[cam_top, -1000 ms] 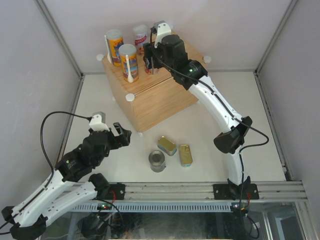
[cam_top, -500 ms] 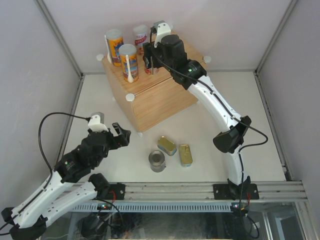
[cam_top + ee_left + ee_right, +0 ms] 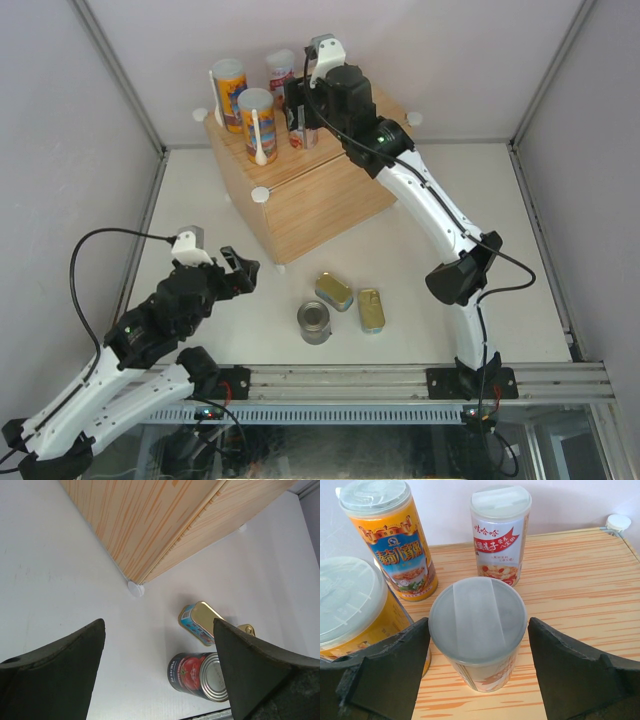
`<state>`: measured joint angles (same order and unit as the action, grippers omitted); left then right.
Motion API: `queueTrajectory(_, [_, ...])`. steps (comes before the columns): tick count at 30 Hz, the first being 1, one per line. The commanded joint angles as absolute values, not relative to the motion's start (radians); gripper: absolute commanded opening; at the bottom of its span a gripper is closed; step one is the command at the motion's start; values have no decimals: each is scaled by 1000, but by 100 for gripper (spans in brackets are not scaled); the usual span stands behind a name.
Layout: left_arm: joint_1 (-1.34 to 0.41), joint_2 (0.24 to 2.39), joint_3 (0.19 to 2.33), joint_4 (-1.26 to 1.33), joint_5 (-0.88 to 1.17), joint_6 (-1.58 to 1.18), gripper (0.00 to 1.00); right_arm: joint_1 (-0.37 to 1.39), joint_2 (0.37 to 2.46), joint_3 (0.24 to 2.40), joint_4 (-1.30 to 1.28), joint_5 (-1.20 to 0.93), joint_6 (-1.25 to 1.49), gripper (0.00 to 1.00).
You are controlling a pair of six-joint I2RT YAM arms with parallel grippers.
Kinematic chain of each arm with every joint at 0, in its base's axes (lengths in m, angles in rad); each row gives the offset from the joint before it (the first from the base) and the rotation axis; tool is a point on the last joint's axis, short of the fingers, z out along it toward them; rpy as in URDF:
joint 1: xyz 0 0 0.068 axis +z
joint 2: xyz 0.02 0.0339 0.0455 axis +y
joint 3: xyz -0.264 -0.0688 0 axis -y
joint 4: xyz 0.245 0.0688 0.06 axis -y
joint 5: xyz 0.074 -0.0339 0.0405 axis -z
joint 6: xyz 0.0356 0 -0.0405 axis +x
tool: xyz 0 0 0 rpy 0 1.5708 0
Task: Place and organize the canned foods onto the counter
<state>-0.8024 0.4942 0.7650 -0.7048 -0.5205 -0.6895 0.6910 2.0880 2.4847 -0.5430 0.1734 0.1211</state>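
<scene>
On the wood-grain counter (image 3: 320,190) stand two orange-blue tubes (image 3: 229,92) (image 3: 257,122) and two white-red tubes (image 3: 281,72). My right gripper (image 3: 478,645) is open around the nearer white-red tube (image 3: 477,625), which stands upright with a gap on each side. On the table lie a dark-blue can (image 3: 316,323) and two gold-teal tins (image 3: 335,291) (image 3: 371,309). My left gripper (image 3: 240,268) hangs open and empty over the table, left of the can (image 3: 200,675) and tin (image 3: 200,622).
White round caps (image 3: 260,194) mark the counter's corners, with one foot (image 3: 135,588) on the table. The right half of the counter top (image 3: 580,580) is bare wood. Grey walls enclose the table, and a metal rail (image 3: 400,380) runs along its near edge.
My right gripper's jaws have widened away from the nearer white-red tube, which stays standing on the counter. The left arm has drifted slightly left.
</scene>
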Motion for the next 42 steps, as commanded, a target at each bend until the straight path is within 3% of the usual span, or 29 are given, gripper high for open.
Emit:
queueTrajectory(1, [-798,480,750,-693,-528,-688,93,686,2086,2526,-489,168,140,78])
queueTrajectory(21, [-798,482,744,-684,-523,-686,92,720,1927,2336,-404,221,82,79])
queueTrajectory(30, [-798,483,744,-684,-527,-686,93,735,1803,2154,-326,227,75,77])
queueTrajectory(33, [-798,485,744,-683,-526,-686,93,741,1754,2059,-280,228,81,67])
queueTrajectory(37, [-798,497,747,-677,-523,-683,92,747,1736,1992,-256,229,87,27])
queueTrajectory(42, [-798,508,755,-673,-525,-678,92,747,1758,1985,-253,215,102,21])
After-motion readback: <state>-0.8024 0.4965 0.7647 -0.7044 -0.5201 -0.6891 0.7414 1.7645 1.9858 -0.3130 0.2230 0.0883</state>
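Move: The white can already stands free between the right hand's open fingers, its middle about 1 cm ahead and 2 cm below. From that hand the front orange can stands some 8 cm left and 1 cm back, the rear white can about 8 cm ahead and 3 cm left, the rear orange can roughly 5 cm ahead and 13 cm left. For the idle left hand, the first white can lies about 28 cm ahead, 12 cm right and 16 cm up. Right hand draws back about 5 cm and slightly right from the white can, nearly closing its empty fingers. ##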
